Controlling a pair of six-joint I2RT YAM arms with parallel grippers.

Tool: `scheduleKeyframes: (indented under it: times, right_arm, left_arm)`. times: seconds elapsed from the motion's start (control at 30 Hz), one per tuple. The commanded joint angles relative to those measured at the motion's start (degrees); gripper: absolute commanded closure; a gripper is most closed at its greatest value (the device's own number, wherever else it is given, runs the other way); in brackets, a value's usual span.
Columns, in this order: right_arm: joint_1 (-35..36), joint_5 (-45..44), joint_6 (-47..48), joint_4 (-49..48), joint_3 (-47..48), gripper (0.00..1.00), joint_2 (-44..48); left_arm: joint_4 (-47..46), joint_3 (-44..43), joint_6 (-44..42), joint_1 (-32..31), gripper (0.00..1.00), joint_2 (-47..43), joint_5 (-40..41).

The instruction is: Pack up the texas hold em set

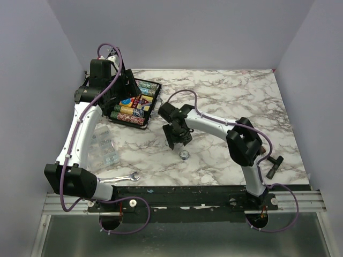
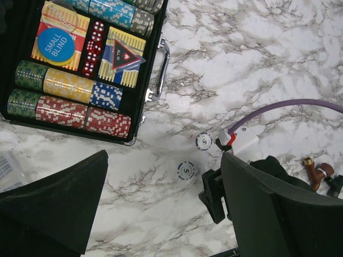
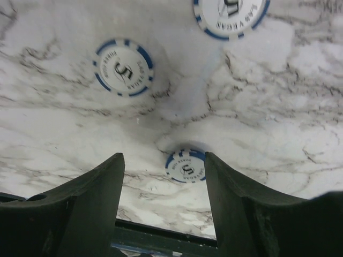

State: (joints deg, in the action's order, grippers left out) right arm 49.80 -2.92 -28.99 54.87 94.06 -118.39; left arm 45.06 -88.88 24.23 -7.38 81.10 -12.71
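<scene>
The black case [image 2: 140,110] of the texas hold em set lies open at the table's back left, also seen from above as the case [image 1: 153,104]. It holds rows of multicoloured chips [image 2: 69,99], red dice, a yellow-blue card box [image 2: 128,53] with a dark triangle on it, and a blue "small blind" disc. My left gripper [image 2: 166,214] hovers open and empty over bare marble near the case. My right gripper [image 3: 163,160] is open and low over the table, with one whitish chip [image 3: 186,166] lying between its fingers, close to the right finger. Two more whitish chips [image 3: 123,67] [image 3: 230,16] lie just beyond.
A silver wrench [image 1: 119,178] lies near the front edge beside the left arm's base. A clear plastic bag [image 1: 104,147] sits left of centre. A brown tap-shaped piece [image 2: 316,174] and a dark handle [image 1: 274,165] lie at the right. One chip [image 1: 184,155] shows below the right gripper [image 1: 178,140].
</scene>
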Motion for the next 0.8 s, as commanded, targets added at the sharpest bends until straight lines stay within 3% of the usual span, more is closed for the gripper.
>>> scheduleKeyframes:
  times: [0.0,0.27,0.77]
  right_arm:
    - [-1.09,-1.37,1.23,-0.78,5.47,0.36,-4.92]
    - [-4.69,-2.44,2.09,2.23,15.78,0.36,-13.18]
    - [-7.69,-1.91,3.32,4.19,22.04,0.37,-19.71]
  left_arm:
    - [-0.7,0.34,-0.73,-0.36,0.14,-0.76,-0.12]
    - [-0.67,0.2,-0.85,-0.36,0.14,-1.05,-0.25]
    - [-0.76,0.03,-0.59,-0.3,0.14,-1.12,-1.49]
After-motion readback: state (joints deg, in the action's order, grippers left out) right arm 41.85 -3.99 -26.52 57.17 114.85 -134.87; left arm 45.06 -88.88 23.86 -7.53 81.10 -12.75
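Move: The loose poker chip that the right hand goes for lies flat on the table, about 10 cm ahead, 1 cm to its left and 3 cm lower. The small chip stack sits some 2 cm behind the hand and 2 cm to its right, while another single chip lies about 4 cm ahead and 6 cm left, both likewise 3 cm down. From the left hand the wanted chip is about 23 cm to the right, 2 cm back and 28 cm below. Already clear of the stack and empty, the right hand runs forward about 10 cm, passing to the right of the nearer single chip in a shallow arc that bows 2 cm left and comes back, while it sinks some 2.5 cm. It turns slightly clockwise, fingers pointing down and staying a bit over half open, and slows to a near stop with the tips on either side of the far chip, not yet closed on it. ##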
